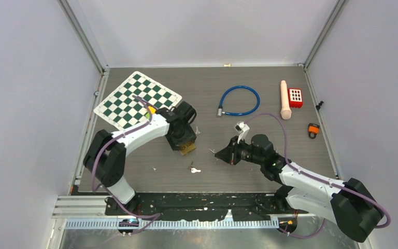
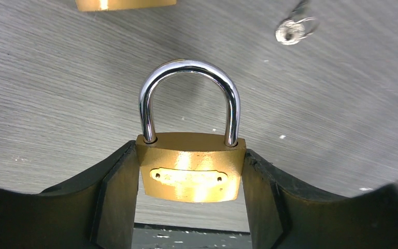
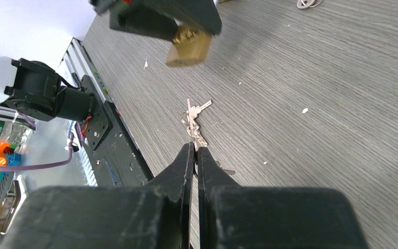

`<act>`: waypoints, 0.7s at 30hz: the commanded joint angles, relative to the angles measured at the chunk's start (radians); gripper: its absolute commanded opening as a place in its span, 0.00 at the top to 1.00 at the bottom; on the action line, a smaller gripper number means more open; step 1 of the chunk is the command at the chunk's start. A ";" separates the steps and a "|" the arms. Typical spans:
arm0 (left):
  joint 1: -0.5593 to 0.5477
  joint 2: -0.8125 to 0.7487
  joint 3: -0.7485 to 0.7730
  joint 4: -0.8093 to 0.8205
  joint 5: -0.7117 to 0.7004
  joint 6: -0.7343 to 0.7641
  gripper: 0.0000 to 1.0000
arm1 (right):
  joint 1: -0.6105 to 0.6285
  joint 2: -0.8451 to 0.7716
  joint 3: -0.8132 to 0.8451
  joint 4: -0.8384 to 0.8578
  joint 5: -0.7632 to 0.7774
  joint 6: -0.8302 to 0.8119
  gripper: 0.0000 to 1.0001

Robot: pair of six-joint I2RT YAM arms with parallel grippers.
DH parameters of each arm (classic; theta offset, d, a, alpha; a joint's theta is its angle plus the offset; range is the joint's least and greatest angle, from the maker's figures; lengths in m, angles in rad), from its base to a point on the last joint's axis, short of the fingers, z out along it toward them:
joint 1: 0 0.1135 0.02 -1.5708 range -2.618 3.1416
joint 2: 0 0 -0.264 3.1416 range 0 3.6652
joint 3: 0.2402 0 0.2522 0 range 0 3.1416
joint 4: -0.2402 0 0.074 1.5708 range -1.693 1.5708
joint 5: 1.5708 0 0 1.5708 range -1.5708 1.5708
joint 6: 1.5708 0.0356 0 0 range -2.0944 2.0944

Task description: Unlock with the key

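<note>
My left gripper (image 2: 190,158) is shut on a brass padlock (image 2: 189,168), its black fingers (image 2: 116,192) pressed against the body's two sides. The chrome shackle (image 2: 186,70) is closed and points away from the wrist. In the top view the padlock (image 1: 187,148) sits under the left gripper (image 1: 185,142) at mid-table. My right gripper (image 3: 194,148) is shut, and a thin grey key blade (image 3: 227,170) pokes out beside its tips. It points left towards the padlock (image 3: 188,49), a short gap away. The right gripper (image 1: 218,153) shows a small key tip (image 1: 211,150).
A bunch of spare keys (image 1: 193,169) (image 3: 194,122) lies on the table below the right fingertips. A small silver ring (image 2: 293,30) lies near the padlock. Farther off are a chessboard (image 1: 136,99), a blue cable loop (image 1: 239,100), a wooden peg (image 1: 285,99), a red block (image 1: 295,97) and an orange item (image 1: 313,129).
</note>
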 commanded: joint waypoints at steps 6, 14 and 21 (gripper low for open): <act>0.029 -0.149 0.066 0.076 0.123 -0.010 1.00 | 0.027 0.116 0.080 0.153 -0.013 0.046 0.95; 0.029 -0.209 0.015 0.135 0.181 -0.083 1.00 | 0.049 0.230 0.129 0.236 0.002 0.109 0.95; 0.023 -0.233 -0.016 0.187 0.199 -0.145 1.00 | 0.075 0.274 0.154 0.278 0.032 0.139 0.95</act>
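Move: The padlock in the left fingers is about 11 cm left of the right hand, which holds the key, some 3 cm farther out and roughly 6 cm lower. From the left hand, the held key is about 9 cm to the right, 2 cm back and 5 cm up. On the table, a loose key lies about 4 cm right and 5 cm ahead of the left hand, the key bunch 3 cm right and 7 cm back, and a second padlock 5 cm left and 4 cm ahead. The left fingers keep their pinch on the padlock's sides and the shut right fingers keep the key, as both hands close the gap. The left lifts its lock some 6.5 cm and carries it about 3 cm right, tilting nearly 20 degrees so its fingertips swing right towards the key; the right pushes the key about 4 cm left and slightly forward, up to the keyhole end. Whether the tip touches can't be seen. ##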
